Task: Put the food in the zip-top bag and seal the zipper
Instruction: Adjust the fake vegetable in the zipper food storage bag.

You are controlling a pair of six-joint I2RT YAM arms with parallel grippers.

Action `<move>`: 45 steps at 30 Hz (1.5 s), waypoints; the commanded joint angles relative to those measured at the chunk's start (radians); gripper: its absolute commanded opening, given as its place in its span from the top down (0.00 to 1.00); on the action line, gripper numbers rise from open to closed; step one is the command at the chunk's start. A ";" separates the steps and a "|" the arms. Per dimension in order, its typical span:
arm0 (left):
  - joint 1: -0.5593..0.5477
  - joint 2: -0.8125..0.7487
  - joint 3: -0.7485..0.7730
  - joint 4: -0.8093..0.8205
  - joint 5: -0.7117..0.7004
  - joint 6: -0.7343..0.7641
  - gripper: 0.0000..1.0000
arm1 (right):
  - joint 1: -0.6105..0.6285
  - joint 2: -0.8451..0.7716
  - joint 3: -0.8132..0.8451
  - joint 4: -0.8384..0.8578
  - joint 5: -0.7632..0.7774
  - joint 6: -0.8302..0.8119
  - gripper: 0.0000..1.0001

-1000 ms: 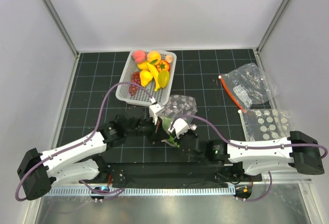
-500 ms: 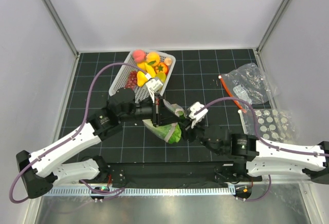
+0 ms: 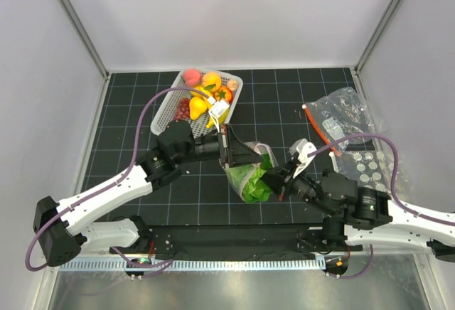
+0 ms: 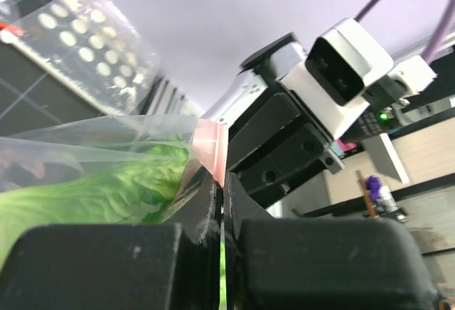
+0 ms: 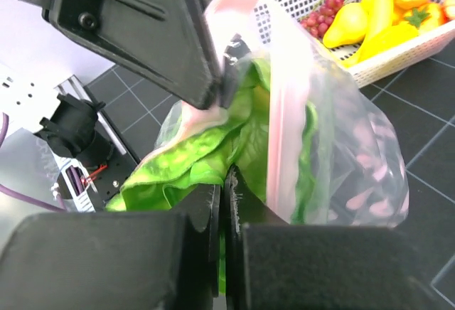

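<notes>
The dotted zip-top bag [image 3: 250, 159] hangs above the mat. My left gripper [image 3: 229, 148] is shut on its mouth edge, right beside the pinkish zipper [image 4: 211, 145]. A green cabbage [image 3: 253, 180] sits inside the bag, with a leaf poking out at the mouth. In the right wrist view, my right gripper [image 5: 224, 182] is shut with a cabbage leaf [image 5: 192, 161] pinched between its fingers, and the zipper [image 5: 284, 118] arcs over it. The rest of the food [image 3: 206, 99] lies in a white basket [image 3: 165, 114] at the back: a banana, grapes, a peach and orange and yellow pieces.
An undotted clear bag [image 3: 343, 119] with an orange-red strip lies at the right. Nearer, a flat dotted bag [image 3: 371, 169] lies by the right arm. Grey walls close in the black gridded mat [image 3: 121, 132]. A metal rail runs along the near edge.
Both arms have lifted the bag and cabbage up and a little rightward. The right gripper, open a moment ago, has shut on the cabbage leaf. The left keeps its hold.
</notes>
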 commanded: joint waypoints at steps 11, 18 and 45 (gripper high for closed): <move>-0.006 0.062 -0.060 0.381 0.059 -0.212 1.00 | -0.004 0.138 0.176 -0.148 0.190 0.058 0.99; -0.010 0.114 -0.093 0.540 0.068 -0.278 1.00 | -0.109 0.235 0.142 -0.085 0.083 0.064 0.99; 0.072 0.175 -0.133 0.751 0.024 -0.393 1.00 | -0.409 0.153 0.318 -0.345 -0.252 -0.027 0.54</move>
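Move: The fake vegetable is already between the right fingers, its leafy middle about 2 cm left of that hand, level with it fore and aft and 3 cm lower. The bag's mouth stands about 1 cm ahead, 3 cm left and 2 cm above. The basket lies some 19 cm ahead of the right hand, 18 cm left and 20 cm lower. From the left hand, which holds the bag's rim, the vegetable is about 1 cm back, level left to right, 8 cm below. Right hand carries the pinched vegetable about 9 cm forward and down, opens, lifts back; left follows, gripping the rim. ##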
